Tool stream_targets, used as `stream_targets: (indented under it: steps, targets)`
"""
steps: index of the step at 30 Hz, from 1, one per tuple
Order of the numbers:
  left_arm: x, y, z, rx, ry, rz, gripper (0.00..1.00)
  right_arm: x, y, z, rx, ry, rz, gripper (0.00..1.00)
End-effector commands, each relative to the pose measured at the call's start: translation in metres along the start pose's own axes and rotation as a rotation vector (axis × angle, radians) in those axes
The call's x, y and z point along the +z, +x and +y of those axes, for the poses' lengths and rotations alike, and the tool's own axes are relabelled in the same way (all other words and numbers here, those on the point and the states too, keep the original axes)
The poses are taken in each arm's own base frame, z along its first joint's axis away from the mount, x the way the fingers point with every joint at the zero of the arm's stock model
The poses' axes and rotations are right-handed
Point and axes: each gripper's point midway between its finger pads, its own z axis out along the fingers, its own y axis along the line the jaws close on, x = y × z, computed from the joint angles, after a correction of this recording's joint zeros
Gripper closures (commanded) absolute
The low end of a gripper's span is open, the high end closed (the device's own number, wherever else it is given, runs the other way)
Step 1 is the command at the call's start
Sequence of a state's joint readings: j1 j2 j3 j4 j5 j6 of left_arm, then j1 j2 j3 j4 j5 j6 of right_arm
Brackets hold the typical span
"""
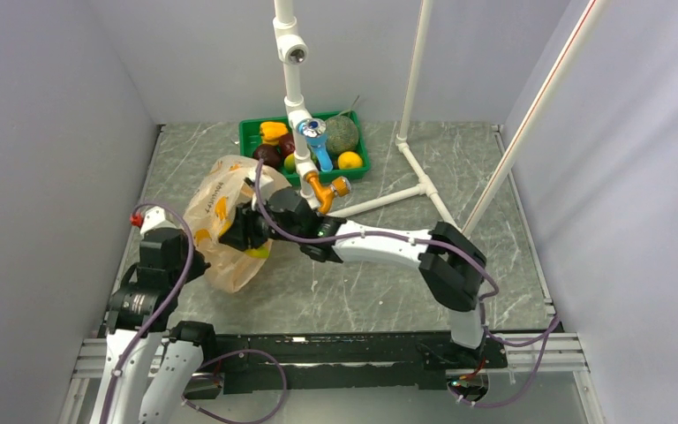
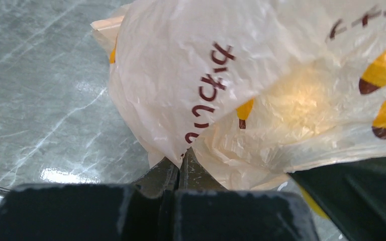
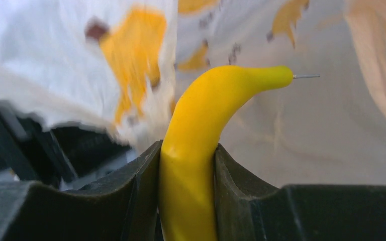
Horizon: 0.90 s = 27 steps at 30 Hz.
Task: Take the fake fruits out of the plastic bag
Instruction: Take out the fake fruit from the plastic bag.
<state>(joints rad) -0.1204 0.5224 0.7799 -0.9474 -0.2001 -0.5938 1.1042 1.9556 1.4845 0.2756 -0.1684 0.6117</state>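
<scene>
The peach-beige plastic bag [image 1: 216, 190] with yellow banana prints lies on the left of the table, its mouth turned toward the right arm. My left gripper [image 2: 182, 155] is shut on a pinch of the plastic bag [image 2: 206, 65] at its near edge. My right gripper [image 3: 187, 150] reaches into the plastic bag [image 3: 306, 130] and is shut on a curved yellow fake fruit [image 3: 206, 110] shaped like a banana. In the top view a bit of that yellow fruit [image 1: 259, 252] shows below the right gripper [image 1: 245, 231]. Anything else inside the bag is hidden.
A green tray [image 1: 249, 132] at the back holds maroon fruits [image 1: 267, 155], a netted melon [image 1: 342, 134], a yellow pepper [image 1: 273, 131] and an orange fruit [image 1: 350, 160]. A white pipe frame [image 1: 293, 88] rises in front of it, with a pipe leg [image 1: 424, 172] across the table. Grey walls close in both sides.
</scene>
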Motion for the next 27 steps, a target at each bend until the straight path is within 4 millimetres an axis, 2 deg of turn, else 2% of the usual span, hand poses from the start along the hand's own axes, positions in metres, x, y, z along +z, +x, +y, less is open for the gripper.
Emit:
stream_targets:
  steps: [1, 7, 10, 13, 15, 18, 20, 24, 27]
  targets:
    - [-0.008, -0.017, 0.008, -0.055, -0.026, -0.115, 1.00, -0.045, -0.001, 0.042, -0.085, -0.136, -0.003, 1.00]
    - [-0.014, -0.021, 0.016, -0.089, -0.056, -0.154, 1.00, -0.096, 0.018, 0.056, -0.235, -0.177, 0.005, 1.00]
    - [-0.015, -0.021, 0.018, -0.097, -0.071, -0.155, 1.00, -0.117, 0.026, 0.052, -0.278, -0.168, 0.022, 1.00]
    - [-0.017, -0.021, 0.021, -0.108, -0.085, -0.158, 1.00, -0.136, 0.044, 0.051, -0.344, -0.203, 0.088, 1.00]
    - [-0.017, -0.022, 0.021, -0.111, -0.083, -0.165, 1.00, -0.151, 0.043, 0.043, -0.357, -0.156, 0.075, 1.00]
    - [-0.019, -0.022, 0.024, -0.125, -0.095, -0.177, 1.00, -0.177, 0.034, 0.016, -0.388, 0.002, 0.032, 1.00]
    - [-0.021, -0.023, 0.029, -0.146, -0.119, -0.190, 1.00, -0.197, 0.029, -0.011, -0.413, 0.160, 0.016, 1.00]
    - [-0.030, -0.026, 0.041, -0.197, -0.163, -0.237, 1.00, -0.250, 0.011, -0.059, -0.394, 0.398, -0.104, 1.00]
    - [-0.034, -0.029, 0.045, -0.218, -0.163, -0.275, 1.00, -0.290, 0.003, -0.110, -0.290, 0.589, -0.164, 1.00]
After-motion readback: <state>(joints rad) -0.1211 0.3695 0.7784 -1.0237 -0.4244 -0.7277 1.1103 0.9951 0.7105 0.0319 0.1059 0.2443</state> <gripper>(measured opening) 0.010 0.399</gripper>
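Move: The right hand holds the banana inside the plastic bag's mouth, the bag's middle only about 3 cm to its left, 2 cm ahead and 4 cm lower. The green tray lies some 35 cm ahead, 15 cm to its right and 20 cm below; the pipe stand's near foot is about 14 cm ahead, 15 cm right and equally low. From the left hand, pinching the bag, the tray is roughly 39 cm ahead, 24 cm right, 15 cm down. The right hand keeps its grip on the banana and draws it out of the bag's mouth to the right by about 24 cm, sweeping back some 10 cm at first and then curving forward by about half of that at nearly level height, while the wrist rolls about 20 degrees around the line of the fingers. The left hand stays shut on the bag's edge and eases it left and a little back, turning counter-clockwise, away from the departing banana. ##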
